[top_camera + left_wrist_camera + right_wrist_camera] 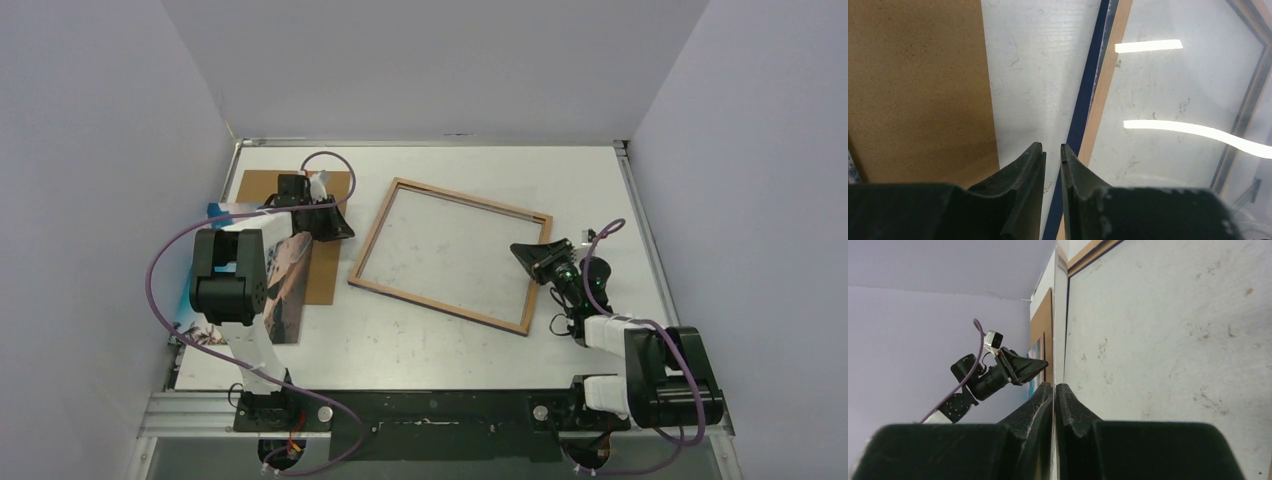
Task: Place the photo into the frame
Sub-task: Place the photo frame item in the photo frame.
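Note:
The frame (437, 307) lies back up and askew mid-table, its light wood rails around bare table. My right gripper (522, 250) is shut on the clear pane's right edge, held up above the frame; in the right wrist view its fingers (1054, 385) pinch that thin edge, with the pane (1173, 340) seen edge-on. The photo (290, 275) lies at the left, mostly hidden under my left arm. My left gripper (345, 232) hovers over bare table just left of the frame's navy-sided left rail (1103, 85). Its fingers (1052, 147) stand a narrow gap apart with nothing between them.
A plain brown backing board (325, 275) lies at the back left under the photo and fills the left of the left wrist view (918, 85). Purple walls enclose the table on three sides. Purple cables loop around both arms.

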Available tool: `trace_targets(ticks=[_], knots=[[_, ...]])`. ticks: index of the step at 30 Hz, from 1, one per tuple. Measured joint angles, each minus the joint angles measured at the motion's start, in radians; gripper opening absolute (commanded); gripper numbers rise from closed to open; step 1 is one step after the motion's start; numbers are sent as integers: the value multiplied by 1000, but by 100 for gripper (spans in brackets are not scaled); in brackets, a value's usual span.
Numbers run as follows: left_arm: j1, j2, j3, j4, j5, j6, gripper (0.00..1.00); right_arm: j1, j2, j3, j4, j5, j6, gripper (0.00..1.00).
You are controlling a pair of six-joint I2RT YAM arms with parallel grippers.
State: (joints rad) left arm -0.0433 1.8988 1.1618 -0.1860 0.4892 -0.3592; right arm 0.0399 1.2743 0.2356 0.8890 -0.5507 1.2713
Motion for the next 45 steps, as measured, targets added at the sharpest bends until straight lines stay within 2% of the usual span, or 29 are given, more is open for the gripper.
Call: trace_targets(ticks=[13, 25, 31, 36, 39, 45], knots=[[0, 19, 0, 0, 1, 0, 16, 0, -27, -68, -15, 141, 41, 5], [0, 19, 0, 1, 1, 0, 15, 20, 3, -89, -6, 177, 52, 5], [-2, 19, 0, 2, 2, 0, 15, 26, -2, -80, -3, 167, 32, 5], [-4, 19, 0, 3, 2, 0, 15, 51, -117, 11, -68, 122, -62, 5], [-4, 19, 0, 3, 2, 0, 15, 54, -151, 65, -33, 71, -98, 5], [-4, 19, 0, 3, 2, 0, 15, 60, -140, 61, 18, 52, -111, 5]])
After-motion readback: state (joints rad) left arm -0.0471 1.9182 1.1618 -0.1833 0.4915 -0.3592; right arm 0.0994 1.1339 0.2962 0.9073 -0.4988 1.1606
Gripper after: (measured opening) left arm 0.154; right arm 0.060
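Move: The clear sheet is already pinched at one edge in the right hand. The photo frame it is meant for has its middle about 10 cm ahead, 13 cm to the left and 14 cm below that hand. The frame's right side is centred some 8 cm to the right and 3 cm ahead, its near right corner roughly 14 cm back and 4 cm right. From the left hand the frame's middle lies around 27 cm right, 2 cm back and 4 cm down. Down by about 4 cm towards the frame and a little to its right, swinging some 10 degrees clockwise, the right hand first lowers the sheet's edge. It then reverses and lifts quickly by about 10 cm, drifting left, unwinding the swing and tipping its fingertips up, and keeps its pinch on the sheet throughout. ##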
